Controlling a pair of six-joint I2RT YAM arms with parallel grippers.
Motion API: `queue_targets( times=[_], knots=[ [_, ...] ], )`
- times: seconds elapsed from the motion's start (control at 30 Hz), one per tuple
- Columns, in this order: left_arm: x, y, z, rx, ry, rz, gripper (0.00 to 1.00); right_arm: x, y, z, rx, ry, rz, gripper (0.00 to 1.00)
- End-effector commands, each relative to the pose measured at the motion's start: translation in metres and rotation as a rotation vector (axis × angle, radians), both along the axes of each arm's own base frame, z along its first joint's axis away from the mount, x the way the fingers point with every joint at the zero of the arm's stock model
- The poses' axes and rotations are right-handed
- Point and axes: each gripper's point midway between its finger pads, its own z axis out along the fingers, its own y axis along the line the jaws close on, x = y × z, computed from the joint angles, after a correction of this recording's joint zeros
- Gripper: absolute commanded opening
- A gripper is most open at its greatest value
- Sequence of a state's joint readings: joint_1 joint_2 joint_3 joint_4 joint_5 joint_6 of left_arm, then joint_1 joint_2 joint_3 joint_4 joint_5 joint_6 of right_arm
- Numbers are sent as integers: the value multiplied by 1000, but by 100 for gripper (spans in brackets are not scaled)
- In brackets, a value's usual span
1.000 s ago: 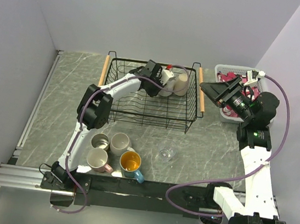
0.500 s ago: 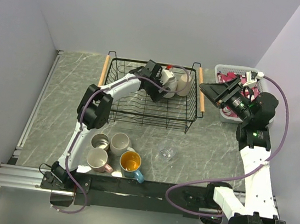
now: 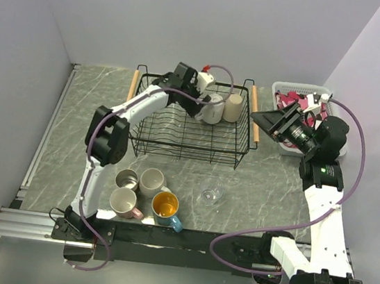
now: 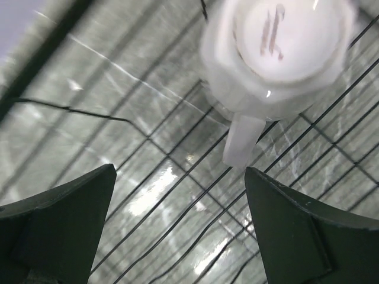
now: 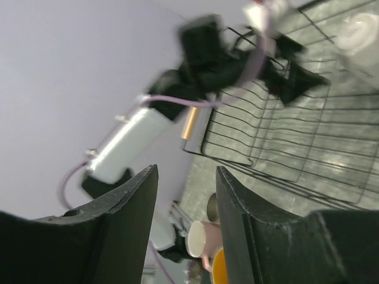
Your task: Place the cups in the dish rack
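A white mug (image 3: pixel 213 108) and a tan cup (image 3: pixel 233 108) stand side by side in the back right part of the black wire dish rack (image 3: pixel 175 146). My left gripper (image 3: pixel 196 104) hangs open just left of the white mug and holds nothing. In the left wrist view the upturned white mug (image 4: pixel 278 53) lies beyond the wide-apart fingertips of that gripper (image 4: pixel 180 177). A steel cup (image 3: pixel 126 178), another white mug (image 3: pixel 151 181), a pink mug (image 3: pixel 124 203), a blue mug with an orange inside (image 3: pixel 166 207) and a clear glass (image 3: pixel 211 194) stand on the table in front of the rack. My right gripper (image 3: pixel 269 117) hovers open and empty by the rack's right handle.
A white plastic basket (image 3: pixel 281 91) with pink cloth sits at the back right, behind my right arm. The rack has wooden handles (image 3: pixel 132 89) on both sides. In the right wrist view, the rack (image 5: pixel 296 136) and the pink mug (image 5: pixel 198 236) show beyond the parted jaws.
My left gripper has opened, let go of the white mug and drawn back to the upper left. The mug now stands in the rack beside the tan cup. The right arm barely moved.
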State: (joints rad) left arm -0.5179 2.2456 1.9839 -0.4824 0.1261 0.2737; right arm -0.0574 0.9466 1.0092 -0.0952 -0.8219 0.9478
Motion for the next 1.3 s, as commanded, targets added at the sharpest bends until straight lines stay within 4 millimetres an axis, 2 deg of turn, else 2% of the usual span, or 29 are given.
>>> queue_targets(
  times=[0.0,0.03,0.07,0.1,0.13,0.17,0.2,0.23,0.27,0.3,0.33,0.4,0.43,0.47,0.5,0.53,0.57,0.63,0.67,0.77,0.83,0.93,0.97,1.1,1.13,1.27],
  knots=[
    [-1,7,99,-121,-132,27,96,-9,6,-4,-151,-28,28,52],
    [-2,13,108,-134,-135,34,97,-14,16,-26,-187,70,67,51],
    [-8,15,130,-175,-146,31,96,-18,23,-36,-272,63,104,50],
    [-12,20,140,-192,-142,36,96,-24,37,-33,-342,54,127,50],
    [-11,32,150,-210,-145,56,97,-23,47,-52,-402,116,170,48],
    [-20,37,172,-253,-153,59,96,-35,51,-70,-479,175,217,48],
    [-25,44,179,-265,-143,68,97,-36,56,-71,-525,184,233,48],
    [-26,59,187,-279,-144,93,96,-40,70,-88,-587,222,285,48],
    [-36,69,202,-306,-150,112,96,-46,70,-101,-647,263,310,49],
    [-42,76,208,-328,-143,113,96,-48,76,-96,-683,247,330,49],
    [-45,93,214,-341,-140,143,96,-52,82,-114,-775,289,351,49],
    [-64,109,225,-377,-135,158,97,-56,92,-117,-854,272,392,51],
    [-74,124,240,-391,-163,178,96,-68,102,-131,-921,300,456,52],
    [-80,130,228,-381,-140,188,96,-69,103,-137,-976,295,462,52],
    [-85,137,229,-381,-147,199,96,-70,108,-138,-1006,284,477,52],
    [-97,142,241,-393,-178,191,96,-77,113,-150,-1056,307,514,52],
    [-101,145,227,-385,-154,199,96,-82,121,-149,-1098,272,532,52],
    [-112,152,228,-392,-159,205,96,-89,126,-155,-1159,278,574,53],
    [-115,153,218,-393,-138,214,96,-95,131,-154,-1177,258,601,53],
    [-125,156,214,-411,-132,230,96,-102,140,-148,-1188,233,639,53],
    [-134,158,222,-426,-144,233,96,-111,146,-146,-1196,207,666,53],
    [-150,163,233,-428,-161,244,96,-124,154,-150,-1195,179,695,53],
    [-156,166,235,-425,-167,251,96,-129,152,-159,-1207,191,705,53],
    [-178,180,229,-396,-163,299,96,-149,156,-171,-1196,169,737,53],
    [-189,181,226,-414,-130,324,96,-157,161,-172,-1180,160,752,53],
    [-207,182,220,-427,-102,329,96,-171,168,-180,-1158,150,756,53]
  ],
)
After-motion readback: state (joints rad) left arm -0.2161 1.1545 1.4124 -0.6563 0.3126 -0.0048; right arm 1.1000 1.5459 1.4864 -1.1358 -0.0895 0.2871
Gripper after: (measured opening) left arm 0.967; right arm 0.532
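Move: From the right hand, high up and half-open, the blue mug lies about 17 cm back, 20 cm left and 33 cm below. At the same depth below the hand, the clear glass is some 9 cm back and 8 cm left, the plain white cup 8 cm back and 25 cm left, and the pink-handled cup 17 cm back and 32 cm left. From the left hand, the racked white mug lies 2 cm ahead, 6 cm right and 6 cm below; the blue mug, 40 cm back, 6 cm left and 8 cm below. The right hand swings left, dipping, then comes back and down over the worktop towards the blue mug, some 20 cm lower in all, as its wrist tips the level fingers steeply downward, still half-open and touching nothing. Meanwhile the empty left hand, wide open, climbs out of the rack by about 23 cm, sweeping left and back away from the racked white mug to above the rack's left handle and rolling its left side down. ##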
